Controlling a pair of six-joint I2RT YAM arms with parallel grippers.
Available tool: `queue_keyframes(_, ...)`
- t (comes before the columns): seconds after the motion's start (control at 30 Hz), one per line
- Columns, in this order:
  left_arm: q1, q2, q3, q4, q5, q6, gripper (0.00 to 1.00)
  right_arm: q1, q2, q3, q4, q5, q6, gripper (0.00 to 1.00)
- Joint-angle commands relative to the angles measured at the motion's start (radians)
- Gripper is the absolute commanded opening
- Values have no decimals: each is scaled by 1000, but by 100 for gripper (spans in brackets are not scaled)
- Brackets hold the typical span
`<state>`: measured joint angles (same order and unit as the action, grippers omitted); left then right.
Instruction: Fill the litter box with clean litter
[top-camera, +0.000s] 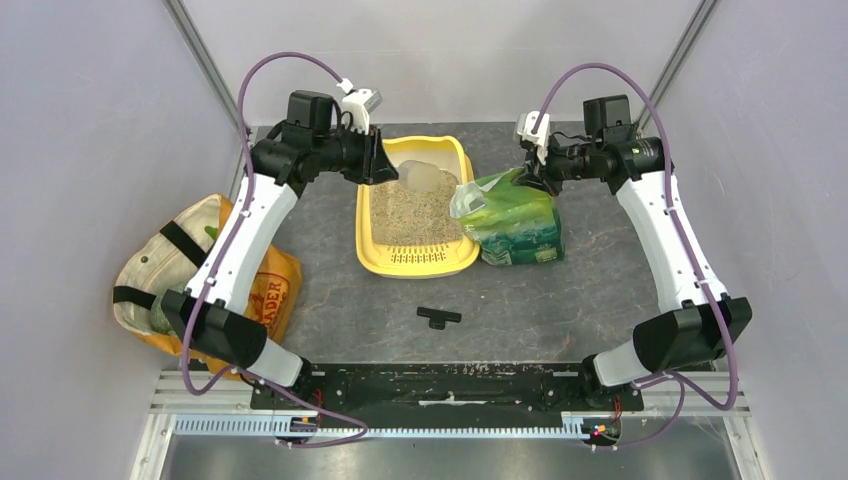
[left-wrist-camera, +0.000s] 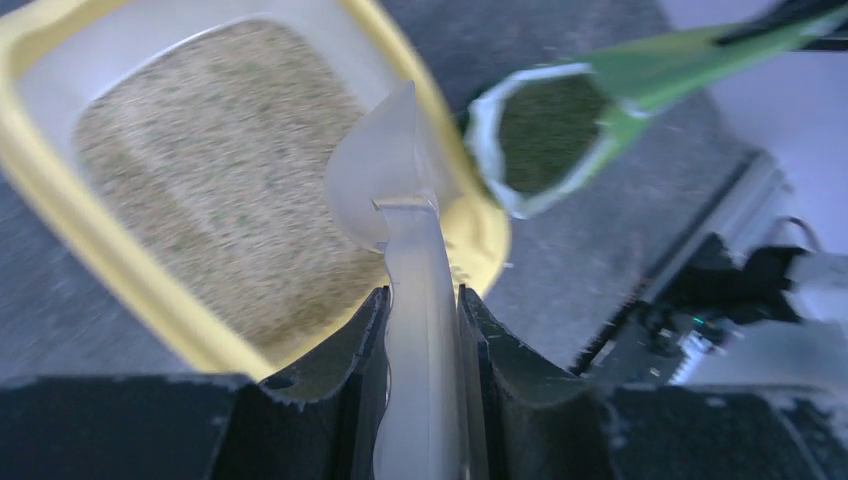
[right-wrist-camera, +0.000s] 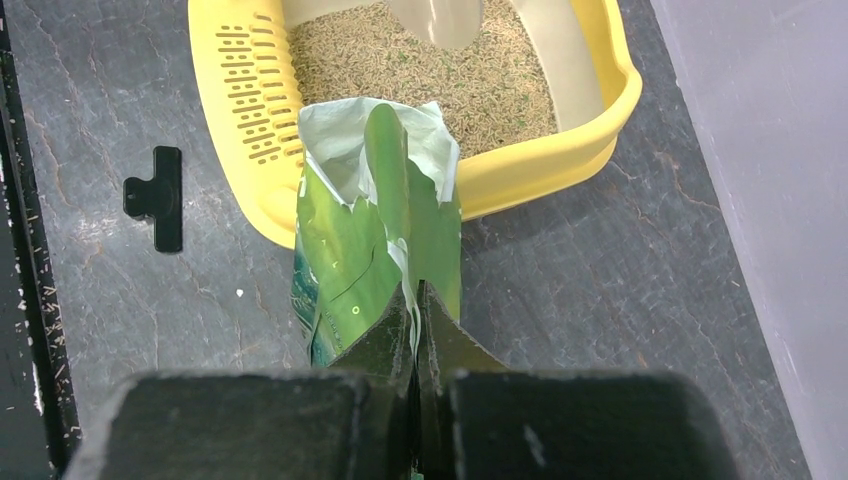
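The yellow litter box (top-camera: 373, 256) sits mid-table, its grille lip toward me, with beige litter (top-camera: 410, 215) covering its floor. It also shows in the left wrist view (left-wrist-camera: 130, 290) and the right wrist view (right-wrist-camera: 250, 190). My left gripper (top-camera: 382, 160) is shut on the handle of a clear plastic scoop (left-wrist-camera: 385, 165), whose bowl hangs over the box's far end (top-camera: 432, 178). My right gripper (top-camera: 532, 170) is shut on the top edge of the green litter bag (top-camera: 515, 222), which stands just right of the box with its mouth open (left-wrist-camera: 540, 130). The bag fills the middle of the right wrist view (right-wrist-camera: 370, 240).
An orange-and-cream tote bag (top-camera: 190, 275) lies at the table's left edge. A small black clip (top-camera: 438, 317) lies on the dark mat in front of the box. Grey walls close in both sides and the back.
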<state>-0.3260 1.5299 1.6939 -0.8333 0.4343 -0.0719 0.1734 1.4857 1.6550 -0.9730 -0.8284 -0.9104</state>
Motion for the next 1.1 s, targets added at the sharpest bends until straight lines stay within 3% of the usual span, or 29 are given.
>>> queue_keyframes(0.0, -5, -37, 33, 74, 319, -98, 2, 15, -55, -10, 64, -52, -17, 0)
queue_keyframes(0.13, -7, -25, 36, 118, 407, -154, 2, 15, -65, -13, 58, -54, -28, 0)
queue_keyframes(0.33, -43, 30, 39, 108, 419, -187, 2, 15, -68, -10, 56, -66, -28, 0)
queue_keyframes(0.47, -97, 101, 92, 13, 276, -146, 2, 14, -73, -9, 59, -69, -31, 0)
queue_keyframes(0.7, -164, 223, 215, -26, 63, -328, 2, 15, -87, -11, 40, -72, -41, 0)
queue_keyframes(1.07, -357, 438, 356, -159, -187, -428, 2, 15, -155, -91, 8, -52, -95, 0)
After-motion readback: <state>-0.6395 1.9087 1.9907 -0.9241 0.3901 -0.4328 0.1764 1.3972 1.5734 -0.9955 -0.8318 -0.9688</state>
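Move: The bag's open mouth, where the left hand is taking the scoop, lies some 18 cm to its right, 3 cm back and about 12 cm lower. The litter box's middle is only about 5 cm right and 4 cm back of that hand, some 23 cm below; the bag's body stands about 31 cm right and 12 cm back, some 19 cm lower. From the right hand, the mouth is roughly 13 cm left, 1 cm back and 12 cm below. Rightward throughout, about 15 cm, the left hand carries the emptied scoop from over the litter box to the bag: first rising and drawing back some 4 cm, then sinking about 9 cm, its fingers tipping down roughly 20 degrees so the blade enters the bag's mouth. Its grip stays closed on the handle. The right hand keeps pinching the bag's top edge and eases back 2.5 cm, mostly at the end. ##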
